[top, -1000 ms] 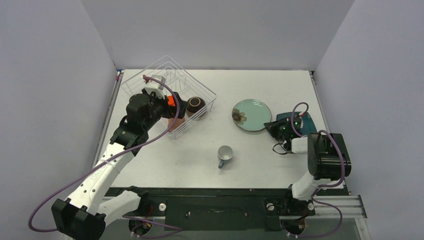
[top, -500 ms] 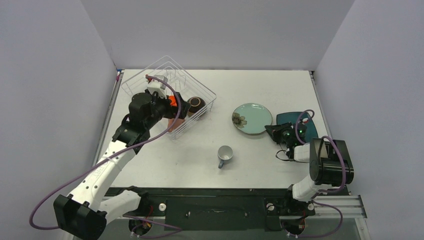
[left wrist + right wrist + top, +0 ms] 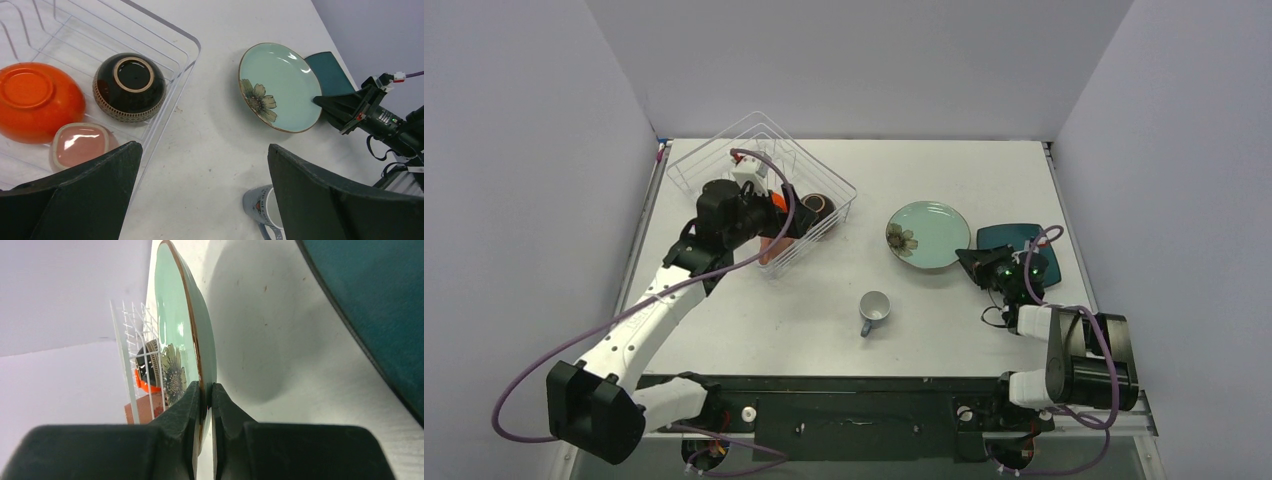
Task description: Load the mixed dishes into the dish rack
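Note:
The round pale-teal plate with a dark flower lies right of centre, and my right gripper is shut on its near-right rim. The right wrist view shows that plate edge-on, pinched between the fingertips. Just right of it lies the dark-teal plate. A grey-blue mug stands upright in the middle. The dish rack holds the orange-red bowl, the brown bowl, both upside down, and the pink mug. My left gripper hangs open and empty above the rack's right edge.
The white wire rack stands at the back left, close to the left wall. Grey walls close the table on three sides. The right arm's purple cable loops over the dark-teal plate.
The right arm's elbow has drawn back toward the near edge, its gripper staying on the plate's rim, so more of the dark-teal plate shows. The left wrist has shifted slightly right over the rack.

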`<control>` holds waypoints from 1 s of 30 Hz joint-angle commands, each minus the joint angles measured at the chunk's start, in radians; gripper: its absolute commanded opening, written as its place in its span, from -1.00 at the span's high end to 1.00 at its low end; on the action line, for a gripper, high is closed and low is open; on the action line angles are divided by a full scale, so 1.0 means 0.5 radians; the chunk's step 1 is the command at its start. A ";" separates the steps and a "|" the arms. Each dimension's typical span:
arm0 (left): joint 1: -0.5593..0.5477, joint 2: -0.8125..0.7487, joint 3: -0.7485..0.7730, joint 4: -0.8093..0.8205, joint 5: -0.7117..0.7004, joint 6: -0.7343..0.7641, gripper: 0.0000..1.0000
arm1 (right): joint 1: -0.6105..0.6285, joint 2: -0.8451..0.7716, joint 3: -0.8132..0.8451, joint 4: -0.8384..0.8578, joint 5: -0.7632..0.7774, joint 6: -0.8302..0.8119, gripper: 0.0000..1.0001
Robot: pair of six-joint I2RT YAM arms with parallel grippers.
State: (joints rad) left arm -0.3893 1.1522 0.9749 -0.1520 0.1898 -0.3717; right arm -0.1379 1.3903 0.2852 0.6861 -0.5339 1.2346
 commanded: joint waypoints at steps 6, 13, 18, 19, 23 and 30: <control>-0.148 0.407 0.132 0.313 0.373 -0.689 -0.94 | -0.018 -0.369 0.017 0.164 -0.189 0.152 1.00; -0.391 0.873 0.127 0.786 0.240 -1.237 -0.99 | -0.016 -0.527 0.011 0.015 -0.199 0.157 1.00; -0.414 1.239 0.117 1.310 0.343 -1.594 -0.87 | -0.016 -0.570 -0.014 0.072 -0.245 0.245 1.00; -0.429 1.333 0.149 1.435 0.370 -1.660 -0.84 | -0.016 -0.578 -0.019 0.069 -0.248 0.252 1.00; -0.479 1.541 0.239 1.687 0.439 -1.800 -0.65 | -0.016 -0.629 -0.021 0.011 -0.261 0.238 1.00; -0.548 1.588 0.273 1.721 0.408 -1.784 -0.16 | -0.016 -0.652 -0.021 -0.011 -0.285 0.236 1.00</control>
State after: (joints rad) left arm -0.6476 1.9575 1.0626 0.6125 0.3801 -1.2488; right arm -0.1379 1.1122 0.2523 0.5434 -0.6231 1.3041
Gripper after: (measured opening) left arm 0.687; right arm 0.059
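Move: The round green plate, its right rim held by the right hand, is centred about 5 cm ahead of the left hand, 29 cm to its right and 17 cm below. From the left hand, the brown bowl is roughly 11 cm straight ahead and the grey mug 14 cm back and 15 cm right, both some 20 cm below. The plate's centre is about 4 cm ahead and 9 cm left of the right hand, near its height. Left hand swings about 20 cm right and down, narrowing around the flowered rim; the right raises the plate. ##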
